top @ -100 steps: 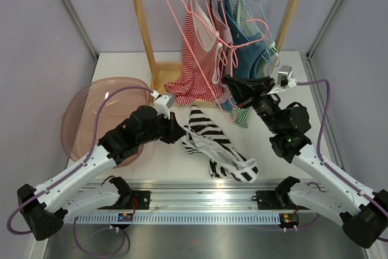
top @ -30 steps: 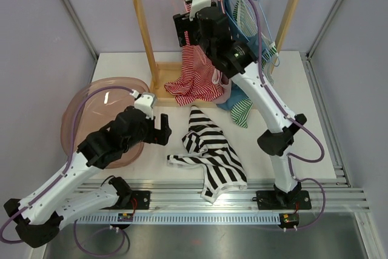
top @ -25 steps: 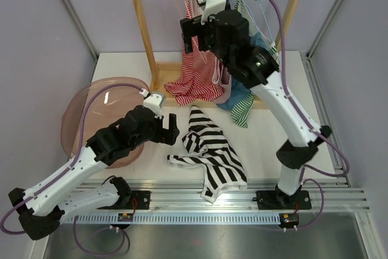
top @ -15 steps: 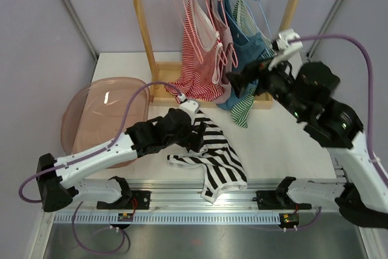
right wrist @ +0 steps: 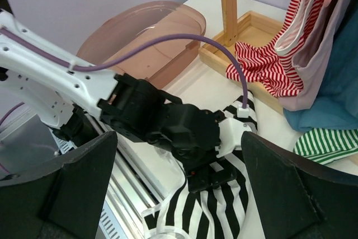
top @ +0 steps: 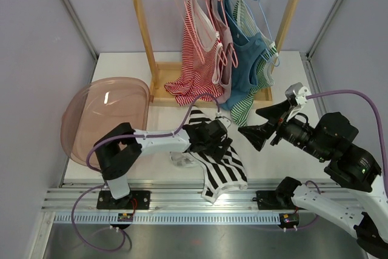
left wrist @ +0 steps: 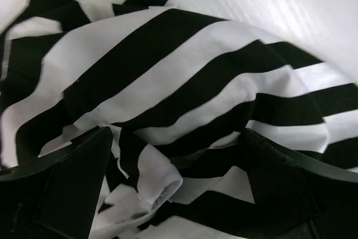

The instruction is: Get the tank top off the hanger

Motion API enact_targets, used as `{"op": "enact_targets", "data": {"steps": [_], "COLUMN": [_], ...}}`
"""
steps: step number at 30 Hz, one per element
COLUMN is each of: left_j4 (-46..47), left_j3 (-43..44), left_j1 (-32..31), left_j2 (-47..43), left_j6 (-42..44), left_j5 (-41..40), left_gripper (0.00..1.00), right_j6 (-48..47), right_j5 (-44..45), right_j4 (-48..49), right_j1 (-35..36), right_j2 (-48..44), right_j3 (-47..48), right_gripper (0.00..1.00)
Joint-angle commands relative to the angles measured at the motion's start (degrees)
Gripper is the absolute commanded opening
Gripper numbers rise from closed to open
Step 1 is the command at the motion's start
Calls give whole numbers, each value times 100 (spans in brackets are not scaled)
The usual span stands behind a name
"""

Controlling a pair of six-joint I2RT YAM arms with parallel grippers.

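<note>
A black-and-white striped tank top (top: 223, 165) lies crumpled on the white table, off any hanger. My left gripper (top: 224, 145) rests low on its upper part, open, with folds of the striped cloth (left wrist: 168, 93) between its fingers (left wrist: 78, 177). In the right wrist view the left gripper (right wrist: 210, 180) sits on the striped top (right wrist: 224, 216). My right gripper (top: 258, 124) hovers open and holds nothing, just right of the striped top. Pink hangers (top: 182, 4) on the wooden rack (top: 140, 28) carry a red-striped top (top: 197, 47) and others.
A pink translucent basin (top: 103, 113) sits at the table's left. Blue (top: 242, 53) and green-striped (top: 242, 108) tops hang down to the rack's base behind both grippers. The left arm lies stretched low across the front of the table.
The right arm has swung down from the rack to the right of the table, and its jaws have opened wider. The left arm has reached right and lowered onto the striped top.
</note>
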Motion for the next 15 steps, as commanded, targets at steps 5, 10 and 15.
{"op": "enact_targets", "data": {"steps": [5,10,15], "left_j4": [637,559,217], "left_j3": [-57,-277,-445], "left_j1": [-23,-23,-32], "left_j2": [429,386,-509], "left_j6": [-134,-318,-397], "left_j5": [-81,-168,-782], "left_gripper": [78,0,0], "right_j6": [110,110,66], "right_j5": [-313,-243,-67], "right_j4": [98,71,36], "right_j1": [17,17,17], "right_j2": [-139,-297,-385], "right_j3": [-210,-228,-192], "right_gripper": [99,99,100]}}
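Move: The black-and-white tank top lies flat under the open left hand, its cloth about 3 cm below and its middle some 3 cm back and 3 cm left. From that hand, the rack's wooden base is roughly 21 cm ahead and 3 cm left; the pink tray is about 9 cm ahead and 40 cm left. From the right hand, the tank top is about 2 cm ahead, 8 cm left and 37 cm below. The left hand sinks some 2 cm into the black-and-white tank top and shuts fully, pinching a fold. ##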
